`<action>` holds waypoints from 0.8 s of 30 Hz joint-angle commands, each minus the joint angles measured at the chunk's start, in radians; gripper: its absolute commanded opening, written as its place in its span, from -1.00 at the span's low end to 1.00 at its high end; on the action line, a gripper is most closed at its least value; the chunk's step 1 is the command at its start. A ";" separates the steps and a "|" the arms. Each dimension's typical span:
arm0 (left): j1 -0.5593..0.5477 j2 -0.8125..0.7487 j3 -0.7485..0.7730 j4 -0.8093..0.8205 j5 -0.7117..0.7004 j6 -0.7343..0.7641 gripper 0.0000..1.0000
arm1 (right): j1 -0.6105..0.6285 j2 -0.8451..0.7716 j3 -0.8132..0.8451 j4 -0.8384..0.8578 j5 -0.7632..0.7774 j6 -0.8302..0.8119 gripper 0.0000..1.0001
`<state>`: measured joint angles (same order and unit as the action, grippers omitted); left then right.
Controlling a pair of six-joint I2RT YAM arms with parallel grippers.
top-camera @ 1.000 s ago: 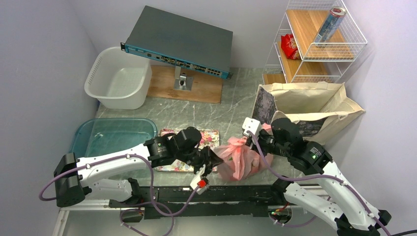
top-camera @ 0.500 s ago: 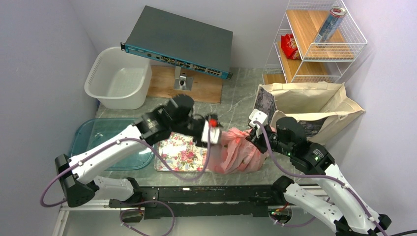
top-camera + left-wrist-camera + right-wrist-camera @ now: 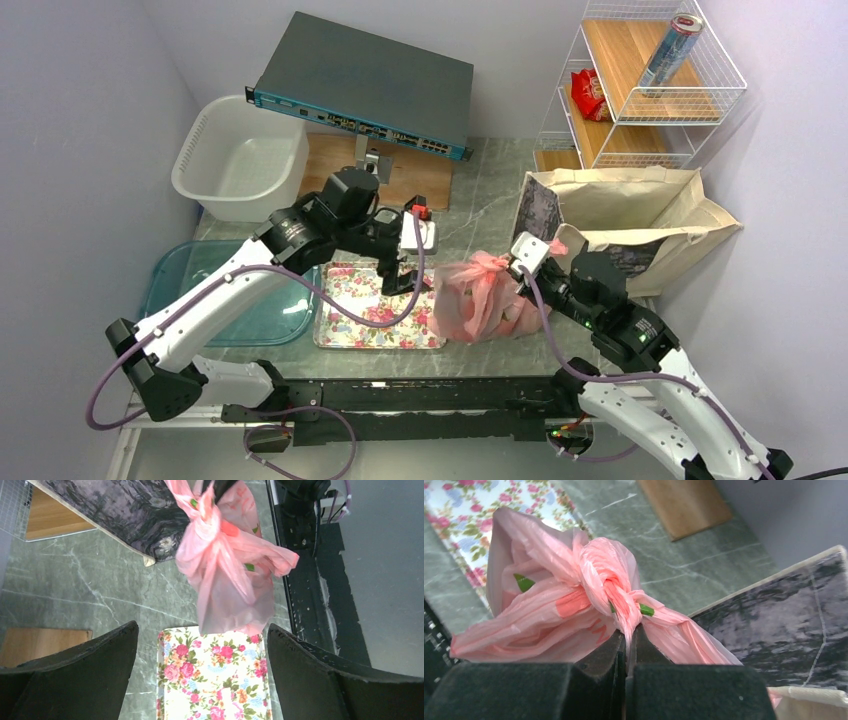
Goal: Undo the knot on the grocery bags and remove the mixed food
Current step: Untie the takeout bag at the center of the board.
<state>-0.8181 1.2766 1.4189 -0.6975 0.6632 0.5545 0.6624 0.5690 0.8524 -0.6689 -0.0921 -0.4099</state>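
Note:
The thin pink plastic bag stands on the table between my grippers, just right of the floral tray. Its knot is a bunched pink lump on top. My right gripper is shut on a twisted tail of plastic just under the knot; the pinch shows in the right wrist view. My left gripper is open and empty above the tray, left of the bag and apart from it. In its view the bag lies ahead. The beige canvas tote stands behind. The food is hidden.
A white basin and a teal bin are at the left. A network switch stands on a wooden board at the back. A wire rack holds a red packet and a can.
My left gripper has left the bag's left side, swung back and left, and now hangs open over the tray. The bag has shifted right and stands more upright in my right gripper.

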 commanded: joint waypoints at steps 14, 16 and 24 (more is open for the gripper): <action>-0.211 0.168 -0.169 0.530 -0.302 0.006 0.62 | -0.001 -0.104 -0.141 0.095 -0.304 -0.352 -0.74; -0.214 0.188 -0.192 0.522 -0.283 0.039 0.09 | 0.001 -0.035 -0.030 -0.015 -0.340 -0.316 -0.15; -0.306 -0.021 -0.497 0.879 -0.349 0.256 -1.00 | 0.000 0.299 0.500 -0.461 -0.394 0.004 0.51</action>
<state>-1.0622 1.3785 1.0153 -0.0639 0.3470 0.6434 0.6617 0.7647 1.1763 -0.9195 -0.4225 -0.6022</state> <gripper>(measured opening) 0.019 0.808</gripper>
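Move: The knot of the pink bag hangs about 12 cm to the left hand's right and 6 cm below it, roughly level fore and aft; from the right hand, which already pinches the strands behind it, it is about 2 cm ahead and 4 cm left. From the left hand, the bag's body hangs some 12 cm right, 5 back and 15 down, and the floral tray lies 8 cm left, 2 back and about 27 below. The tote stands roughly 22 cm right of the right hand and 12 farther out. The left fingers shut on the base of the knot after the open hand swings down some 10 cm and about 8 to the right, dipping back briefly on the way. The right hand keeps its pinch while lowering about 4 cm, then opens and lets go, rising well clear as it drifts back and left and turns some 20 degrees counter-clockwise. ##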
